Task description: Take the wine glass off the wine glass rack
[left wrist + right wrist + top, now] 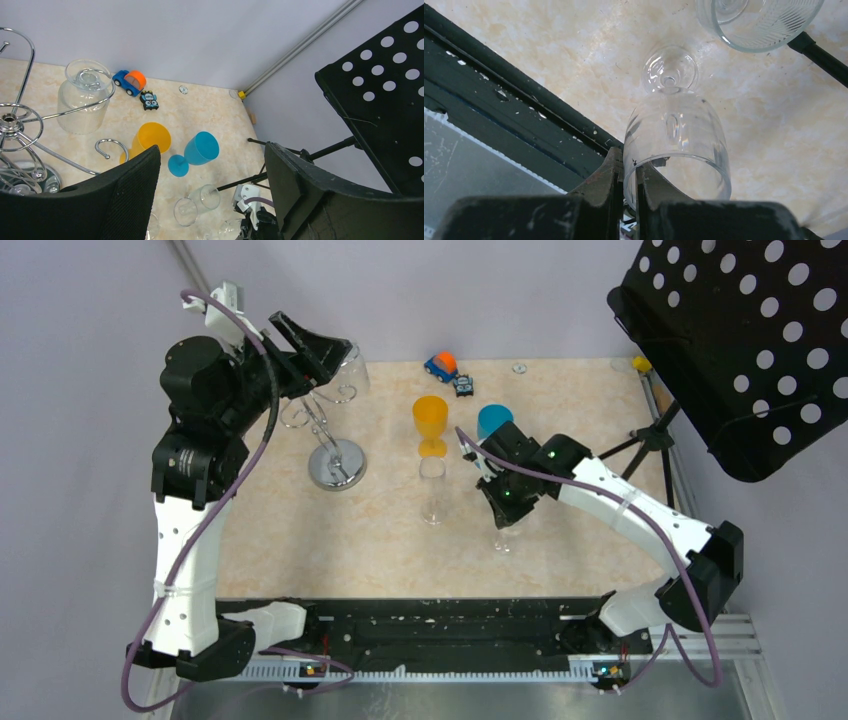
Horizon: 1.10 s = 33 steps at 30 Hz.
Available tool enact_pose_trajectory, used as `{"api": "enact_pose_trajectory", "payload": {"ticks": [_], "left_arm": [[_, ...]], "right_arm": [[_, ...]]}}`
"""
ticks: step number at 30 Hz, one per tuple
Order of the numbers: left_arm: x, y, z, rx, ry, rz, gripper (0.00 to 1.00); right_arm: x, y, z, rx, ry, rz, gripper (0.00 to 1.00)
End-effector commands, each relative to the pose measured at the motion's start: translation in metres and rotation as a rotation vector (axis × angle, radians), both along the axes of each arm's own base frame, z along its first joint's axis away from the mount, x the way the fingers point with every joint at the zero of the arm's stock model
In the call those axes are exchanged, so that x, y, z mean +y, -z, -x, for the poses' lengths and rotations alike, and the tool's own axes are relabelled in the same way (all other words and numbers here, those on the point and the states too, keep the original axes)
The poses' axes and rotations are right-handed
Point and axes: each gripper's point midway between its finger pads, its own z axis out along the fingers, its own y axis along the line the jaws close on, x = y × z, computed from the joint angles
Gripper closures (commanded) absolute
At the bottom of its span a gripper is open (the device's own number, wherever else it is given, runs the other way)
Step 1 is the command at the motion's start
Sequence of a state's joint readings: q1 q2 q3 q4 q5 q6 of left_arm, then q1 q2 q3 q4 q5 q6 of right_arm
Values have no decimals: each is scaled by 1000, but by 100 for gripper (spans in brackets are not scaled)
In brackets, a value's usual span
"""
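Observation:
The chrome wine glass rack (pixel 337 466) stands at the table's back left, its curled hook arms (pixel 20 120) filling the left of the left wrist view. A clear ribbed wine glass (pixel 82 97) hangs upside down from one hook (pixel 351 372). My left gripper (pixel 322 352) hovers just beside this glass, above the rack; it is open with nothing between its fingers (pixel 131 195). My right gripper (pixel 507 502) is shut on the rim of another clear wine glass (pixel 674 132), one finger inside the bowl and one outside. That glass's foot (pixel 670 70) is near the tabletop.
An orange goblet (pixel 431 422), a blue goblet (pixel 493 420) and a clear glass (pixel 432 490) stand mid-table. A small toy car and a small owl-like figure lie at the back. A black perforated stand (pixel 740 340) with tripod legs (pixel 645 440) overhangs the right edge.

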<state>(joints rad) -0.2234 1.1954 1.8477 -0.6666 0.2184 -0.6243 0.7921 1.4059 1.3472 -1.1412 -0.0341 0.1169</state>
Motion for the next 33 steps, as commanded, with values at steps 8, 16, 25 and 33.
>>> {"api": "enact_pose_trajectory", "payload": {"ticks": [8,16,25,33], "left_arm": [[5,-14,2,-60,-19,-5,20],[5,-13,-1,-57,-17,-6,20],[5,-12,-6,-56,-20,-6,20],[-2,-11,-21,-37,6,16,20]], "right_arm": [[13,-3,-4,-26,21,-68,90],[10,-3,-2,-19,26,-51,77],[11,-30,-10,-72,37,-78,59],[34,-100,-19,-201,3,-281,43]]}}
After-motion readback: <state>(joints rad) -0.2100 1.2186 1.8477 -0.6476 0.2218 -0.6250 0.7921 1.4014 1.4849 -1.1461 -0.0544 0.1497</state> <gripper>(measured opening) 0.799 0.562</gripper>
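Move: The clear wine glass pinched by the right hand at its bowl wall hangs with its middle about 2 cm ahead of that hand, 3 cm to its right and 5 cm below. A short clear glass stands about 11 cm beyond it and roughly level sideways; another clear glass stands some 15 cm to its left and 9 cm farther out. From the idle left hand, the held glass lies around 35 cm right, 10 cm back and 40 cm down. The clear wine glass is eased down the last half centimetre onto the bare table near the front edge by the right hand. The fingers, shut on the bowl wall, then open to about half while the hand stays in place, letting go. The hand lifts some 5 cm straight up and away from the glass, edging a little left as it climbs. ##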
